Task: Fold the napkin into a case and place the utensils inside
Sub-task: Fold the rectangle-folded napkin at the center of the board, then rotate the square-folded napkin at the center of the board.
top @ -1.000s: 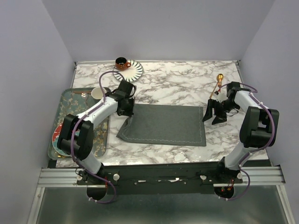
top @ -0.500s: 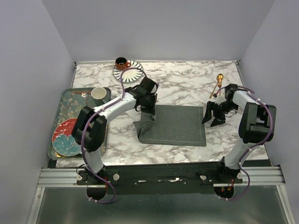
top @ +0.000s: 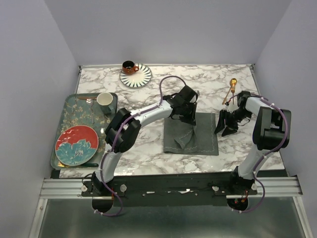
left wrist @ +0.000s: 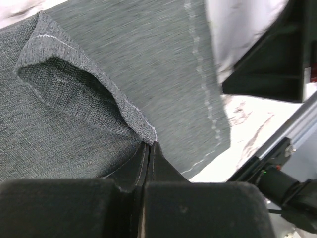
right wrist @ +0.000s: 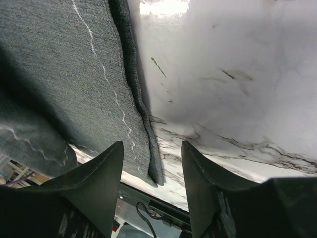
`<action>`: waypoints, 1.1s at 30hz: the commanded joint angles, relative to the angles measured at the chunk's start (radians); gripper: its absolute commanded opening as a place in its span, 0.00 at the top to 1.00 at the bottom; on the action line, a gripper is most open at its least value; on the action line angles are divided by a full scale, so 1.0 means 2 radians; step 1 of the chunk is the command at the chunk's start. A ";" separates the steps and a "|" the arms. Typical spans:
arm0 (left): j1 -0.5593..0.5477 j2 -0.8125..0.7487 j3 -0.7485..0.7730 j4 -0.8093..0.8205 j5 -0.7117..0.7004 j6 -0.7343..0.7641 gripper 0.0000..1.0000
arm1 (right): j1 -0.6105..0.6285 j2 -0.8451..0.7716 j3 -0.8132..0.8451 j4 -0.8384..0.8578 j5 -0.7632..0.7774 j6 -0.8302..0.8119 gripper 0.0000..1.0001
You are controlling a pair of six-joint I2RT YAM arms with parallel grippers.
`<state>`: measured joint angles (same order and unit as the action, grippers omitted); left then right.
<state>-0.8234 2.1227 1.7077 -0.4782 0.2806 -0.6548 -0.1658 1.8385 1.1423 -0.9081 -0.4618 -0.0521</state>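
The dark grey napkin (top: 198, 136) lies on the marble table, its left part lifted and carried over the rest. My left gripper (top: 187, 116) is shut on the napkin's hemmed edge (left wrist: 143, 130), held above the cloth. My right gripper (top: 225, 124) is open and empty, just off the napkin's right edge (right wrist: 141, 109), fingers low over the table. The gold-copper utensils (top: 231, 88) lie on the table at the far right, behind the right gripper.
An orange cup on a striped saucer (top: 134, 74) stands at the back. A patterned tray (top: 67, 114) at the left holds a white cup (top: 104, 99) and a red and blue plate (top: 77, 145). The marble table (top: 148, 158) ends at a metal rail in front.
My left gripper has carried the napkin's left edge far to the right, folding the cloth over itself to about half its width. The right gripper has stayed almost still.
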 commanded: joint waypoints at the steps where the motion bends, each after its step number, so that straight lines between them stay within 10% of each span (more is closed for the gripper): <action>1: -0.014 0.031 0.033 0.044 0.037 -0.038 1.00 | -0.003 0.003 -0.012 0.008 -0.007 0.007 0.44; 4: -0.019 0.042 0.044 0.058 0.049 -0.042 0.96 | -0.003 0.003 -0.011 0.008 -0.008 0.008 0.44; 8: -0.007 0.017 0.034 0.062 0.078 -0.026 0.47 | -0.002 0.003 -0.010 0.008 -0.009 0.010 0.46; 11: 0.026 -0.037 -0.023 0.067 0.094 -0.001 0.38 | 0.005 0.005 -0.010 0.012 -0.008 0.009 0.49; 24: 0.176 -0.165 -0.173 -0.056 0.090 0.171 0.41 | 0.074 0.021 -0.027 0.021 -0.015 0.019 0.81; 33: 0.204 -0.188 -0.188 -0.098 0.100 0.223 0.42 | 0.188 0.018 -0.060 0.079 -0.110 0.083 0.84</action>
<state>-0.4133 1.8107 1.3468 -0.6189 0.4450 -0.2916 0.0929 1.8584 1.0687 -0.8570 -0.5522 0.0154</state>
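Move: About 11 cm to the left hand's right and 4 cm back lies the napkin's right edge, to which it carries the pinched napkin end. The lower layer's folded left edge is some 14 cm left and 5 cm back, the end's drooping near corner roughly 5 cm left and 9 cm back, all 3–4 cm lower. From the open right hand, the napkin's right edge is about 1 cm left, level fore-and-aft and 1 cm below; the golden spoon is 19 cm ahead, 5 cm right. Carrying the napkin end about 4 cm farther right, the left hand opens and lets go of it, then swings back left some 24 cm over the napkin in a shallow forward-and-up arc, sinking again past its left edge. The right fingers close to pinch the napkin's right edge and drag it left about 8 cm, veering back towards the base as the wrist turns counter-clockwise roughly 10 degrees. ##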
